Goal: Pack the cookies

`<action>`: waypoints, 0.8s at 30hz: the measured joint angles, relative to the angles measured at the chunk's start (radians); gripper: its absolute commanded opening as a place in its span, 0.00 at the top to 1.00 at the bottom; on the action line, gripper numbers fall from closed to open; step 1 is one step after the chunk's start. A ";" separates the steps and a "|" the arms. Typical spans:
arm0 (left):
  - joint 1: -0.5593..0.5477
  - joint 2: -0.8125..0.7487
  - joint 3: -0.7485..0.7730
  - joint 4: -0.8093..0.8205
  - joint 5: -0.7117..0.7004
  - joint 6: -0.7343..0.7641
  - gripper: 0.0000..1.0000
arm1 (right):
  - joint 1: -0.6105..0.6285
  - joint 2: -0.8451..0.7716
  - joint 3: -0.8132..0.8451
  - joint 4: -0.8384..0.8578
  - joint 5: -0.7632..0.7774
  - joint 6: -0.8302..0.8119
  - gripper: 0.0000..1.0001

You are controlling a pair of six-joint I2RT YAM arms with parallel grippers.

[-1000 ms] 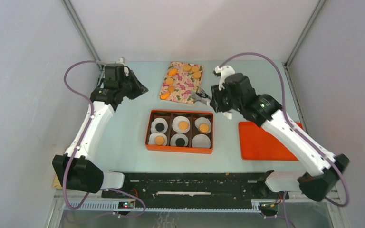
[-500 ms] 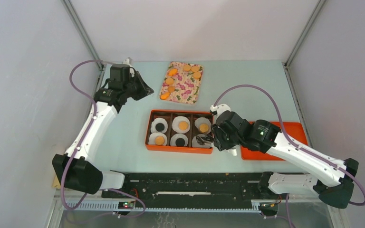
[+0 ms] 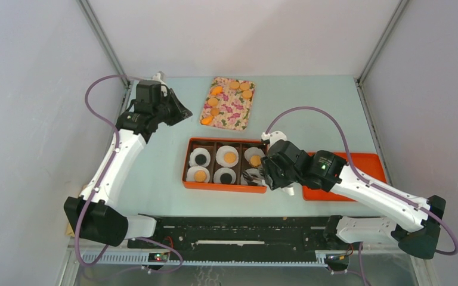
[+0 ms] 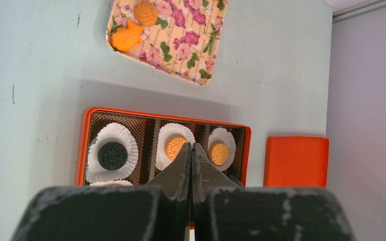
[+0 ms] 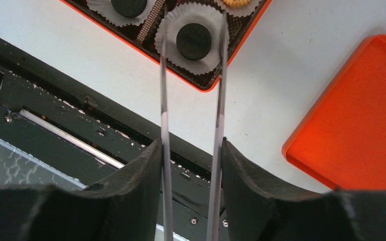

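Observation:
Several cookies lie in white paper cups in the orange box (image 3: 225, 186): black (image 3: 201, 159), orange (image 3: 230, 157) and others. My right gripper (image 3: 261, 174) hangs over the box's near-right compartment, shut on metal tongs (image 5: 163, 75). The tongs' two arms stand spread on either side of a black cookie (image 5: 193, 41) that rests in its cup; their tips do not touch it. More orange cookies (image 3: 246, 94) lie on the floral tray (image 3: 229, 113). My left gripper (image 3: 182, 113) is shut and empty, left of the tray; its fingertips (image 4: 191, 148) point toward the box.
An orange lid (image 3: 373, 164) lies right of the box, partly under my right arm. The black rail (image 3: 244, 229) with the arm bases runs along the table's near edge, close below the box.
My right arm swung with the tongs from the floral tray to the box's near-right compartment. The tongs' arms have spread a little. The left arm barely moved.

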 measured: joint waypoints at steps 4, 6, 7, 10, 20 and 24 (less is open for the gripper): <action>0.000 0.000 0.000 0.000 0.001 0.000 0.98 | 0.000 0.000 0.000 0.010 0.000 0.000 0.49; 0.000 0.000 0.000 0.000 0.001 0.000 0.98 | 0.000 0.000 0.000 0.013 0.000 0.000 0.60; 0.000 0.000 0.000 0.000 0.002 0.000 0.98 | 0.000 0.000 0.000 0.014 0.002 0.000 0.69; 0.000 0.000 0.000 0.000 0.002 0.000 0.98 | 0.001 -0.006 0.000 0.016 0.014 0.001 0.85; 0.000 0.000 0.000 0.000 0.006 0.000 0.99 | -0.064 -0.067 0.182 0.023 0.112 -0.014 0.95; -0.001 0.000 0.000 0.000 0.006 0.000 0.99 | -0.217 -0.056 0.220 0.090 0.101 -0.034 0.91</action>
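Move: Ahead of the right hand, which still holds the tongs, the last black cookie already sits in its cup at the box's near right corner, about 11 cm forward, 8 cm left and 14 cm down. An orange cookie lies roughly 8 cm beyond it, and another black one 9 cm to its left, level with it. The red lid's middle is some 31 cm to its right, level with it. From the left hand that last cookie is about 9 cm back, 22 cm right and 22 cm below. Lingering almost in place over the box's near right corner, the right hand opens a trifle more, then shuts its fingers nearly fully, losing its hold on the tongs. It then rises fast, some 11 cm, also going about 7 cm forward and a little right, away from the packed cookie, tipping its fingers up and turning roughly 15 degrees clockwise. ##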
